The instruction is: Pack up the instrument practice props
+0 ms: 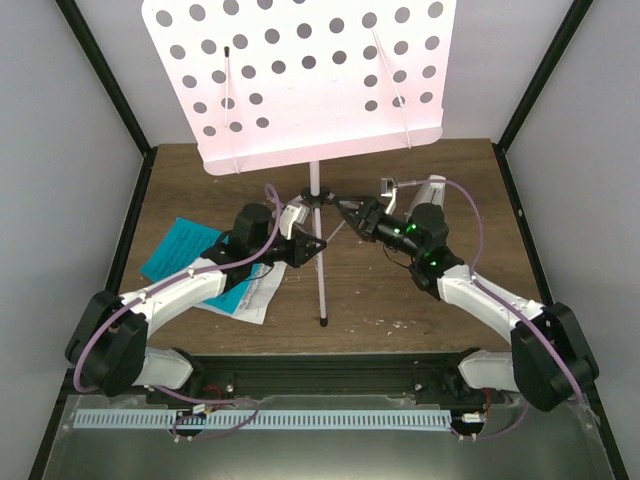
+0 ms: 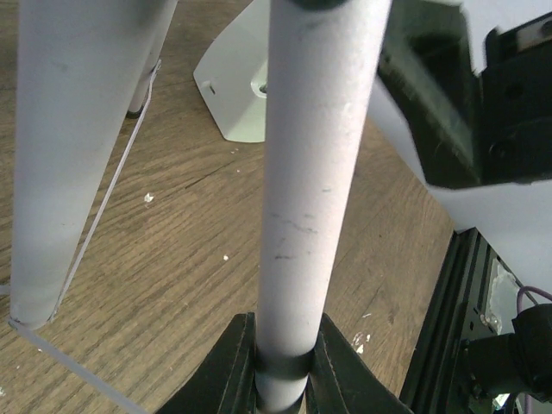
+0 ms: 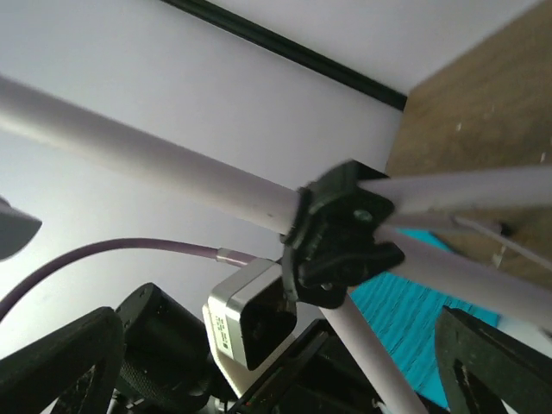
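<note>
The pale pink music stand has its perforated desk at the top and stands on thin tripod legs. My left gripper is shut on one white leg, just below the black hub; its jaws clamp the tube. My right gripper is open, its fingers wide apart on either side of the black tripod hub, not touching it. The white metronome stands behind my right arm and also shows in the left wrist view. The teal booklet lies under my left arm.
Black frame posts and grey walls close in the wooden table on both sides. A thin wire brace runs between the legs. My left wrist camera sits close below the hub. A black rail runs along the near edge.
</note>
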Controlling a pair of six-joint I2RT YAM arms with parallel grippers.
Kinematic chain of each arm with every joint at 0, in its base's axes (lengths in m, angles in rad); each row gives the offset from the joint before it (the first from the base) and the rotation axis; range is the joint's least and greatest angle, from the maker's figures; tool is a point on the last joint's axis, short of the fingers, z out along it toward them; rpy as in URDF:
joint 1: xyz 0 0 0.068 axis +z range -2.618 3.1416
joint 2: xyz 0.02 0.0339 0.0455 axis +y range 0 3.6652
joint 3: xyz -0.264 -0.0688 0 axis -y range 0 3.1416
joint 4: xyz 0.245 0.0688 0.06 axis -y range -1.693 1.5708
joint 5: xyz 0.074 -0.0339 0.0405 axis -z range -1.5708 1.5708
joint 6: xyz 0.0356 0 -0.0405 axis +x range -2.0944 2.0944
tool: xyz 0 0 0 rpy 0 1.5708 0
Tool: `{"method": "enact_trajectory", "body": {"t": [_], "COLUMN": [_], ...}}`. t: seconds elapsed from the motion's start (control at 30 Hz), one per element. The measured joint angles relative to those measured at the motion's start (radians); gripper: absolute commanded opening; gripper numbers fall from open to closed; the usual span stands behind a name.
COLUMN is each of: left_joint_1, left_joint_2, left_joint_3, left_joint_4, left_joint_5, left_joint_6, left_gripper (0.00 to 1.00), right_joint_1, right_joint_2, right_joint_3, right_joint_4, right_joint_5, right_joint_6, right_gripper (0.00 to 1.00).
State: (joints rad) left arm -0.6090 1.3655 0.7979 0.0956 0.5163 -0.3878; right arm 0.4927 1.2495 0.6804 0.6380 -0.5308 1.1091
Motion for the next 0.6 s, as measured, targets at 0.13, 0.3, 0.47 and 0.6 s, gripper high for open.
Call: {"method": "enact_trajectory", "body": {"t": [0.13, 0.3, 0.47, 0.6], "left_joint_1": [0.000, 0.000, 0.000, 0.000], "left_joint_2": [0.000, 0.000, -0.002, -0.003], "left_joint_3": [-0.001, -0.002, -0.003, -0.003], "left_joint_4": [0.002, 0.004, 0.004, 0.003], "left_joint_5": [0.000, 0.000, 0.000, 0.000], "left_joint_6": [0.000, 0.000, -0.001, -0.001], "left_gripper": [0.04, 0.04, 0.03, 0.03], "right_joint_1": [0.000, 0.000, 0.000, 0.000], "right_joint_2": [0.035, 0.057, 0.070, 0.098], "right_joint_3": [0.000, 0.024, 0.052, 0.075], "right_joint_4": [-0.003, -0.029, -0.027, -0.027], "right_joint_5": [-0.021, -0.016, 0.003, 0.005], "right_joint_6": [0.158, 0.241, 0.278, 0.292], "right_gripper": [0.94, 0.85, 0.76, 0.72]}}
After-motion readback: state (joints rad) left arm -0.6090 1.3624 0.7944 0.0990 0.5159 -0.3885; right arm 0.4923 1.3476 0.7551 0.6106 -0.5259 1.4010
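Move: The stand's black clamp is about 5 cm ahead of the right gripper, some 5 cm to its left and about level or 1 cm below. The left gripper, already closed on the stand's tube, is roughly 5 cm left of the right one, 2 cm back and 10 cm lower; the clamp is some 5 cm ahead of the left gripper, 1 cm left and 9 cm up. The white metronome stands about 15 cm ahead of the right gripper, 22 cm right and 26 cm below. Ease the right gripper in towards the black clamp: dip it about 2 cm, then slide it forward some 2 cm and slightly left, coming back up a little. Roll the wrist clockwise, seen from behind the hand, by nearly 20 degrees, and bring the wide-open fingers about a quarter closed, one on either side of the clamp's line. Keep the left gripper still, holding the stand's tube. ##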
